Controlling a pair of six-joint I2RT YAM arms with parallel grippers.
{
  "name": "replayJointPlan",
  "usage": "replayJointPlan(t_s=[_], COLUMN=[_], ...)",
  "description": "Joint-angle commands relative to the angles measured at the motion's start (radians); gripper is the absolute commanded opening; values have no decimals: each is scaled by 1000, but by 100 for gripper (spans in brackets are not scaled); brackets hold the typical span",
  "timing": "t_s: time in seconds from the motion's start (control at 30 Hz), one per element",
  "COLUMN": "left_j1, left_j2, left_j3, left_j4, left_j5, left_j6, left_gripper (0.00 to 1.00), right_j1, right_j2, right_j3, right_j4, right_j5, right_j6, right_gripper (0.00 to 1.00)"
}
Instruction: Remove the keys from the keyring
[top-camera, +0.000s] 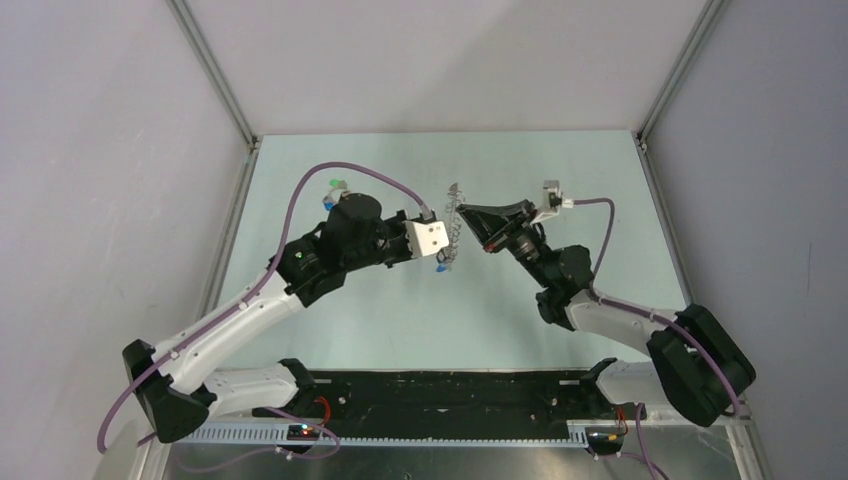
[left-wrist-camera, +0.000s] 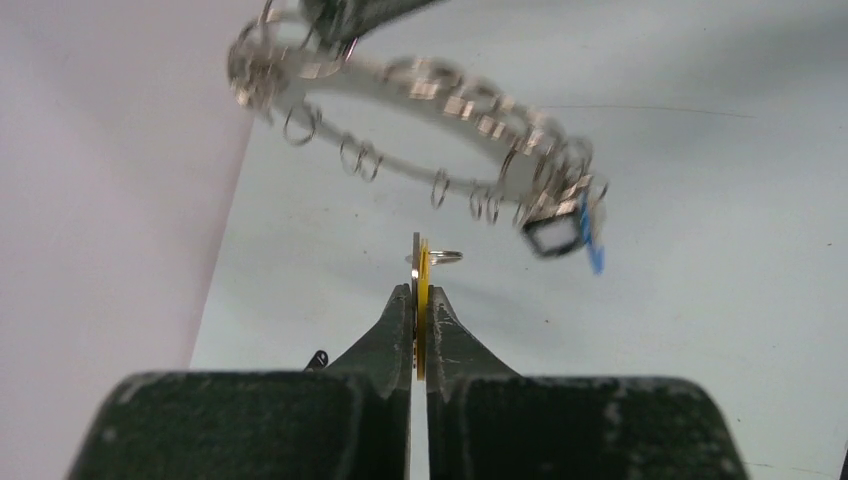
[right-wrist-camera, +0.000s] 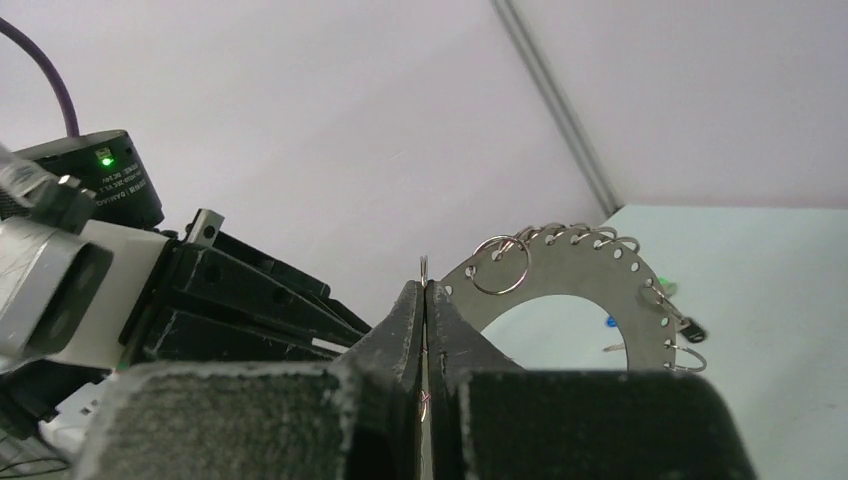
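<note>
The keyring (left-wrist-camera: 450, 100) hangs in the air, a flat silver ring with small loops along its rim, also seen in the right wrist view (right-wrist-camera: 590, 270). My right gripper (right-wrist-camera: 427, 285) is shut on its rim at a small loop. A black key (left-wrist-camera: 552, 236) and a blue key (left-wrist-camera: 595, 250) dangle from the ring's far end. Just below the ring and apart from it, my left gripper (left-wrist-camera: 420, 292) is shut on a yellow key (left-wrist-camera: 423, 268) with a small split ring at its top. From above, both grippers (top-camera: 447, 250) (top-camera: 463, 213) meet mid-table at the keyring (top-camera: 455, 200).
A green key (top-camera: 338, 184) and a blue key (top-camera: 327, 201) lie on the table at the back left. A black key (left-wrist-camera: 317, 357) lies on the table (left-wrist-camera: 700, 380) below my left fingers. White walls close in the pale table on three sides.
</note>
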Motion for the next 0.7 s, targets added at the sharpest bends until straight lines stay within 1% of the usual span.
replayJointPlan(t_s=[0.0,0.1,0.13,0.17,0.2,0.23,0.3,0.33,0.37,0.43,0.57,0.67], left_j1=[51,105,142,165,215,240,368,402,466,541,618,663], left_j2=[19,68,107,153,176,225,310,338,402,498,670,769], left_j3=[27,63,74,101,116,144,180,205,219,273,380,452], left_j4=[38,46,47,49,51,62,89,111,119,134,135,134], left_j5=[-28,-23,-12,-5,11,21,67,103,118,140,72,55], left_j6=[-88,-172,-229,-260,-321,-347,-469,-498,-559,-623,-639,-647], left_gripper=[0,0,0,0,0,0,0,0,0,0,0,0], right_j1=[-57,-104,-120,-125,-132,-134,-136,-136,-136,-138,-138,-138], right_j2=[-119,-250,-280,-335,-365,-424,-500,-543,-565,-619,-695,-735], right_j3=[-44,-77,-80,-84,-84,-85,-85,-85,-85,-84,-84,-83], right_j4=[79,-72,-105,-173,-204,-262,-332,-353,-388,-431,-496,-537], right_j5=[45,56,63,78,84,92,107,113,121,125,128,128], right_j6=[-69,-178,-205,-261,-292,-353,-425,-442,-468,-497,-516,-519], right_gripper=[0,0,0,0,0,0,0,0,0,0,0,0])
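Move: The removed keys lie in a pile about 30 cm ahead, 19 cm to the left and 25 cm below the left hand, which holds the yellow-tagged key. The blue tag is 4 cm left of the pile's middle and 2 cm nearer; the keyring hangs 2 cm ahead and 5 cm right of the left hand, level with it. From the right hand, gripping the keyring, the pile is about 27 cm ahead, 25 cm left and 31 cm below. Left hand carries the yellow-tagged key 23 cm forward, also left and down, towards the pile; right draws keyring rightward. ##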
